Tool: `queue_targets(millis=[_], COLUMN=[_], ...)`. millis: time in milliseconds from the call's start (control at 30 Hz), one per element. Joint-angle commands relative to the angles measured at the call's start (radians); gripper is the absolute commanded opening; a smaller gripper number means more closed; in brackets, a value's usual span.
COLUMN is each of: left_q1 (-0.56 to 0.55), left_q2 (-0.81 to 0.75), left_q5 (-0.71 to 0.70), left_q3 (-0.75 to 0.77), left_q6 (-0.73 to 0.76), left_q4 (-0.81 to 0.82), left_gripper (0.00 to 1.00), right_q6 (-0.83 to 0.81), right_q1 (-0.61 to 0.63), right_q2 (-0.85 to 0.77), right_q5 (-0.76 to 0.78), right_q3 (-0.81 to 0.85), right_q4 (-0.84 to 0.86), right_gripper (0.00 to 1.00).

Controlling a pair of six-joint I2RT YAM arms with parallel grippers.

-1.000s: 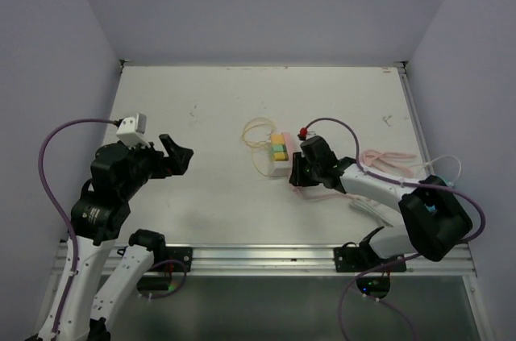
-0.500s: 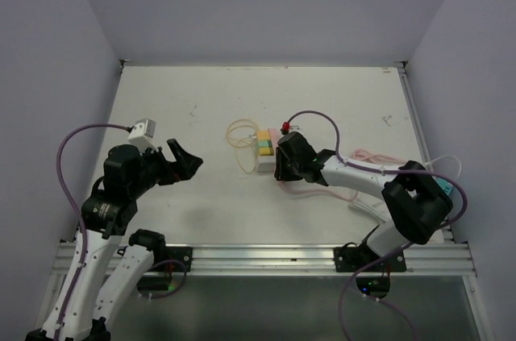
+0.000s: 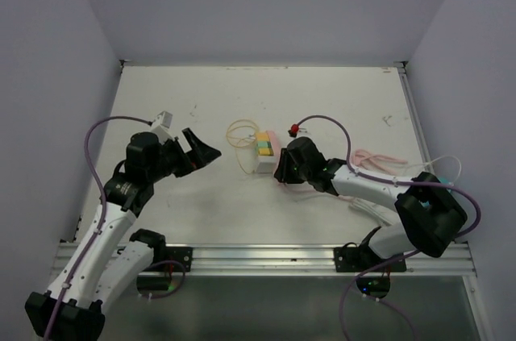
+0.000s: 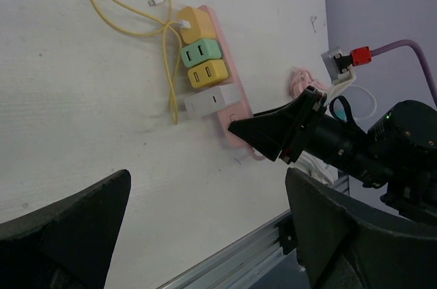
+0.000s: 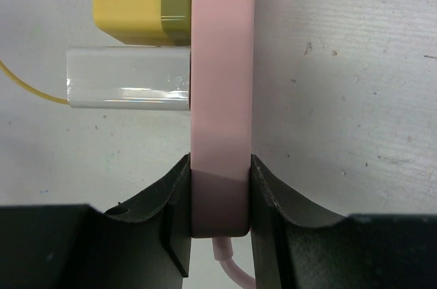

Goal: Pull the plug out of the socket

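A pink power strip (image 3: 277, 146) lies mid-table with several plugs in it: a yellow one with a yellow cable (image 4: 193, 24), a green one (image 4: 200, 52), a second yellow one (image 4: 207, 74) and a white one (image 4: 212, 101). My right gripper (image 3: 284, 172) is shut on the strip's near end (image 5: 222, 98), with the white plug (image 5: 126, 87) just beyond the fingers. My left gripper (image 3: 205, 151) is open and empty, left of the strip and apart from it. In the left wrist view the strip (image 4: 235, 84) lies well ahead of its spread fingers (image 4: 68, 227).
A yellow cable loop (image 3: 240, 133) lies left of the strip. The strip's pink cord and a white cord (image 3: 387, 160) lie bunched at the right. A metal rail (image 3: 258, 256) runs along the near edge. Purple walls enclose the table.
My right gripper has shifted the power strip a little to the left. My left arm has swung right, bringing its open gripper closer to the strip.
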Motion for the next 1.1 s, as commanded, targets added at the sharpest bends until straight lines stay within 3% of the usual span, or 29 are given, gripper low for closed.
queue_targets(millis=[0,233,500,733,1067], left_q1=[-0.059,-0.357,-0.5,-0.546,-0.547], left_q2=[0.06,0.239,0.459,0.588,0.747], left_q5=[-0.021,-0.273,-0.429,-0.494,-0.474], left_q3=[-0.003,0.04,0.097,0.155,0.201], left_q6=[-0.093,-0.199,-0.222,-0.204,-0.187], left_q4=[0.163,0.248,0.358,0.409,0.438], left_gripper=[0.99,0.98,0.95,0.95,0.94], right_q6=[0.061,0.089,0.119,0.136,0.089], right_q1=[-0.012,-0.029,-0.069,-0.119,-0.139], right_q2=[-0.003,-0.006,-0.031,-0.011,-0.028], right_q5=[-0.018,-0.026,-0.098,-0.167,-0.182], right_q3=[-0.046,-0.158,-0.262,-0.324,-0.305], right_q4=[0.161,0.268,0.419,0.514,0.443], right_gripper=[0.0,0.0,0.0,0.0,0.0])
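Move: From the left hand the white plug lies about 17 cm to the right, 6 cm ahead and some 14 cm lower. Beyond the plug on the same pink strip come the yellow plug about 4 cm farther out, the green one about 7 cm and the orange one about 10 cm, each roughly 1 cm left of the white. From the right hand the white plug lies about 5 cm left and 3 cm ahead, level with it. Still pinching the near end of the pink strip, the right hand lowers it about 3 cm, then holds that height while rolling it some 15 degrees left side up. The left hand, fingers staying wide open, sweeps about 15 cm right towards the white plug, sinking 9 cm and easing forward 5 cm, its wrist tipping slightly down; it has not touched the plug yet. ##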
